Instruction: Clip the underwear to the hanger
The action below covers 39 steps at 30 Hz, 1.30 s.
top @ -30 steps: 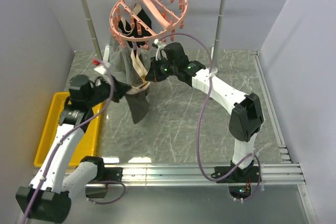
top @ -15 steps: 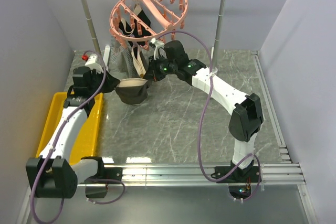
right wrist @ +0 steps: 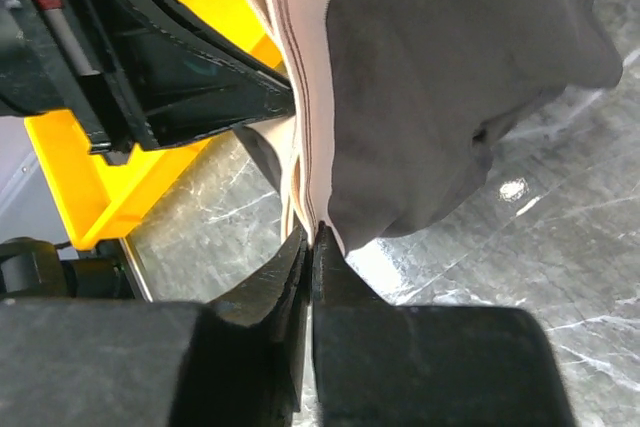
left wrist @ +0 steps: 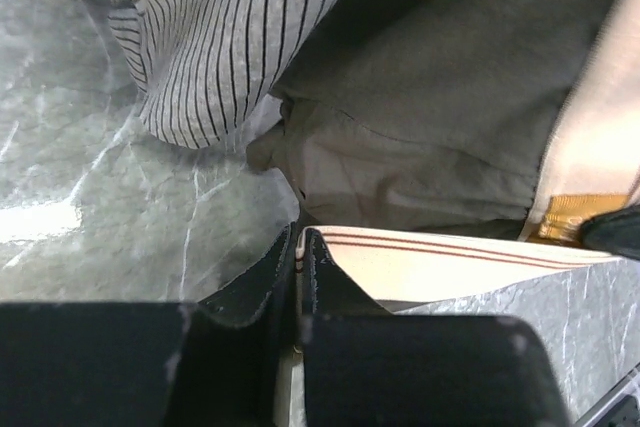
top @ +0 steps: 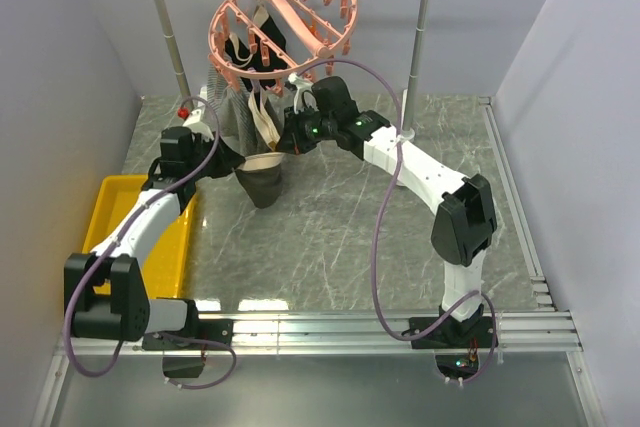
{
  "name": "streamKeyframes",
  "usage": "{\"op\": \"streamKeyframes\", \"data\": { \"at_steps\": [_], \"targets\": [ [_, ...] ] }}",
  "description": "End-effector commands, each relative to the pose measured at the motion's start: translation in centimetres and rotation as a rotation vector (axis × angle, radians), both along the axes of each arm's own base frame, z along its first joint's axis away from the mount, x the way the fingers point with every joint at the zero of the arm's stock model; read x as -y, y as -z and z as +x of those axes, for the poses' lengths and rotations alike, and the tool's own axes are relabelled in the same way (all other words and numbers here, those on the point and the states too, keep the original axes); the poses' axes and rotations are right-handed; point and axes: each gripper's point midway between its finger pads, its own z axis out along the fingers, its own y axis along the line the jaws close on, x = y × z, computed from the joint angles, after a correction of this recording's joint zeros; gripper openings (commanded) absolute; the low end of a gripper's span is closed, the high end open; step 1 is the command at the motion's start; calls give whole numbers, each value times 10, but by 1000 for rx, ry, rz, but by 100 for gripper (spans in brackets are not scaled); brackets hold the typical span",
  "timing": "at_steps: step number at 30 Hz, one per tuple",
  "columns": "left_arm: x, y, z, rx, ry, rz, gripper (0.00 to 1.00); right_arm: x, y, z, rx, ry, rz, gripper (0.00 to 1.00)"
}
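The underwear (top: 264, 184), dark grey-brown with a beige waistband, hangs just above the table between my two grippers. My left gripper (top: 228, 159) is shut on the waistband's left end; in the left wrist view its jaws (left wrist: 300, 237) pinch the beige striped band (left wrist: 450, 262), with the grey body (left wrist: 440, 97) beyond. My right gripper (top: 286, 143) is shut on the right end; the right wrist view has its jaws (right wrist: 311, 234) closed on the band below the grey fabric (right wrist: 450, 77). The salmon-pink hanger (top: 330, 47) hangs from the rail above and behind them.
A white metal rail (top: 165, 27) on two posts carries the hanger. A black garment (top: 243, 52) and a striped light cloth (top: 232, 115) hang from its pegs, right behind the underwear. A yellow tray (top: 125, 232) lies at the left edge. Walls close in on both sides.
The left gripper has moved down. The underwear, first drooping long, was pulled wide, and now hangs shorter.
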Motion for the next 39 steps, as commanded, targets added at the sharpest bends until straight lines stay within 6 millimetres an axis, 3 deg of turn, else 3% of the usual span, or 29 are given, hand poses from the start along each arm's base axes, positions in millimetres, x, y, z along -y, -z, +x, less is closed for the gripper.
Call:
{"op": "streamKeyframes", "data": {
  "at_steps": [1, 6, 14, 19, 27, 31, 39],
  "targets": [
    [-6, 5, 17, 22, -59, 6, 9, 4, -23, 10, 37, 9, 23, 9],
    [3, 15, 27, 17, -29, 17, 16, 6, -20, 10, 22, 22, 13, 32],
    [9, 25, 35, 13, 4, 27, 30, 18, -19, 10, 13, 49, 8, 41],
    [18, 18, 30, 40, 60, 0, 40, 26, -15, 6, 28, 49, -6, 49],
    [35, -16, 8, 146, 179, -70, 50, 43, -15, 1, 69, 79, -15, 66],
    [30, -29, -2, 171, 189, -110, 55, 54, -23, -3, 105, 88, -9, 72],
    [24, -58, -27, 264, 249, -145, 63, 79, -15, -5, 114, 135, 3, 77]
  ]
}}
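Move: Both hands still pinch the waistband of the underwear, about 10 cm apart. The hanger clip that holds its far end is roughly 9 cm right, 3 cm ahead and 18 cm above the left hand; from the right hand it is about 2 cm left, 2 cm ahead and 15 cm above. The striped cloth hangs some 6 cm ahead, 2 cm left and 6 cm above the left hand, the yellow bin's middle about 13 cm back, 22 cm left and 17 cm below it. Both grippers let go of the waistband, spreading their fingers widely. The left first follows the cloth down about 5 cm and slightly forward, then turns back, rising some 8 cm and easing back as the fingertips lift about 10 degrees. The right barely sinks at first, then draws away to its right, about 7 cm clear of the band. ##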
